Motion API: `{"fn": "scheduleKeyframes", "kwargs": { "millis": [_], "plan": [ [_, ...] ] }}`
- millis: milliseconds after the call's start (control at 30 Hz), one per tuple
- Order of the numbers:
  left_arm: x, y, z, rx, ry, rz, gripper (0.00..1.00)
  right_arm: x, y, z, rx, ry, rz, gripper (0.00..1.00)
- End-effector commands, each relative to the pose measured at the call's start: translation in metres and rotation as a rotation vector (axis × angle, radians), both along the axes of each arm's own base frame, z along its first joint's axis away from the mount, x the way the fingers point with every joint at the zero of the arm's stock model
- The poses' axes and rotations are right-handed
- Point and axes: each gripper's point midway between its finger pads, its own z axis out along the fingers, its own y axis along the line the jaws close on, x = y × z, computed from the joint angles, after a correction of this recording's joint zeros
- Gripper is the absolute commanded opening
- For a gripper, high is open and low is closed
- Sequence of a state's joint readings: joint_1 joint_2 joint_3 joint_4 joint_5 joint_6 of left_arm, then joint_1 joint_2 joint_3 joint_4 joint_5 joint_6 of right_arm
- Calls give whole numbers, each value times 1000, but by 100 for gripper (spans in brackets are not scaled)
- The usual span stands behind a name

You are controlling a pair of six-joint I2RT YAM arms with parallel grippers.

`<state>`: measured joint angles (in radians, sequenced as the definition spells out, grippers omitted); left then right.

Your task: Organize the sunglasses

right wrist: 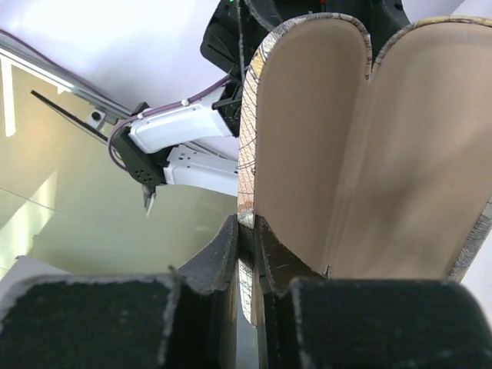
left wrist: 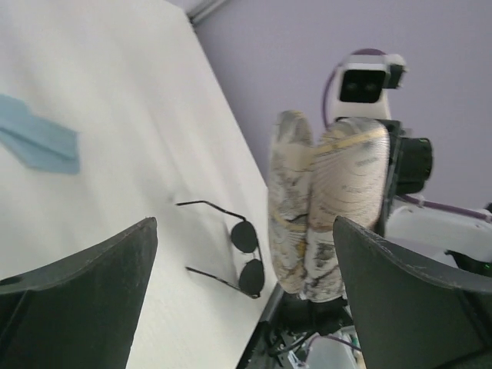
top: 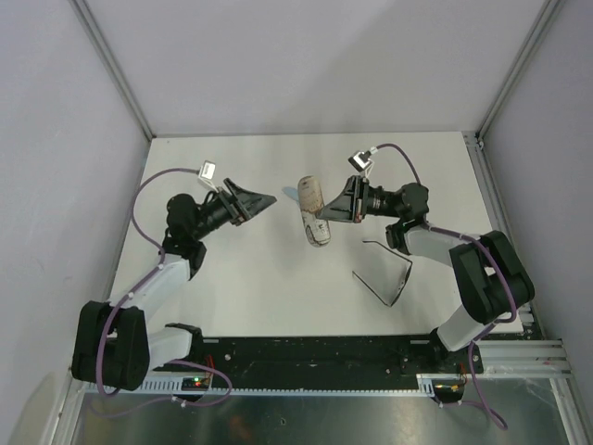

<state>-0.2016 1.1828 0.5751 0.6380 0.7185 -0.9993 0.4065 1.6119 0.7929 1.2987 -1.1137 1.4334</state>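
Note:
The sunglasses (top: 404, 280) lie on the white table with their temple arms unfolded, close to the right arm; the left wrist view shows their dark round lenses (left wrist: 247, 254). The beige-grey patterned case (top: 313, 211) hangs open in the air above mid-table. My right gripper (top: 326, 213) is shut on the rim of one shell (right wrist: 247, 201), and the case's plain beige inside (right wrist: 346, 146) fills that view. My left gripper (top: 262, 200) is open, a short way left of the case (left wrist: 323, 207) and not touching it, with nothing between its fingers (left wrist: 77, 300).
A light blue cloth (left wrist: 42, 142) lies flat on the table beyond the case, and only its edge (top: 289, 195) shows from above. The table's near edge and black rail (top: 324, 352) run just below the sunglasses. Grey walls enclose three sides.

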Motion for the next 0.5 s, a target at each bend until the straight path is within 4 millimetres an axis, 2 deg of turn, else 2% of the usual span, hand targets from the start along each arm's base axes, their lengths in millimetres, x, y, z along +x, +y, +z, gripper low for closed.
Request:
{"fn": "scheduleKeyframes", "kwargs": {
  "millis": [0, 133, 233, 333, 467],
  "plan": [
    [0, 17, -20, 59, 16, 60, 99, 5, 11, -4, 0, -155, -64, 0],
    [4, 43, -64, 5, 235, 161, 100, 30, 27, -55, -225, -76, -187, 0],
    [5, 59, -82, -14, 283, 187, 100, 48, 35, -96, -448, -84, -306, 0],
    [3, 64, -86, -5, 271, 214, 100, 53, 42, -134, -610, -53, -346, 0],
    [0, 71, -87, 15, 247, 266, 99, 54, 61, -164, -682, -2, -338, 0]
  ]
}}
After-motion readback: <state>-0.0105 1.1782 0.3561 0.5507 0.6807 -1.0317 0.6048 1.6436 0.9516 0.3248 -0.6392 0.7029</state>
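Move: The right gripper holds the open glasses case. The bare table it comes down towards lies about 6 cm ahead, 7 cm left and 27 cm below; the blue cloth is some 23 cm ahead and 4 cm left, the sunglasses 20 cm right and 2 cm back, both on the table. From the empty left gripper that spot is roughly level ahead, 6 cm right and 24 cm below, while the case is 11 cm right, 5 cm back and slightly higher. Lower the right gripper about 12 cm towards the bare table short of the blue cloth, carrying the case left and forward as well; tip its left-pointing fingers down some 30 degrees, swing them a little clockwise and keep them pinched on the case's edge. Meanwhile sink the open, empty left gripper about 10 cm and draw it left, away from the case, its fingers tipping down and turning slightly counter-clockwise. ##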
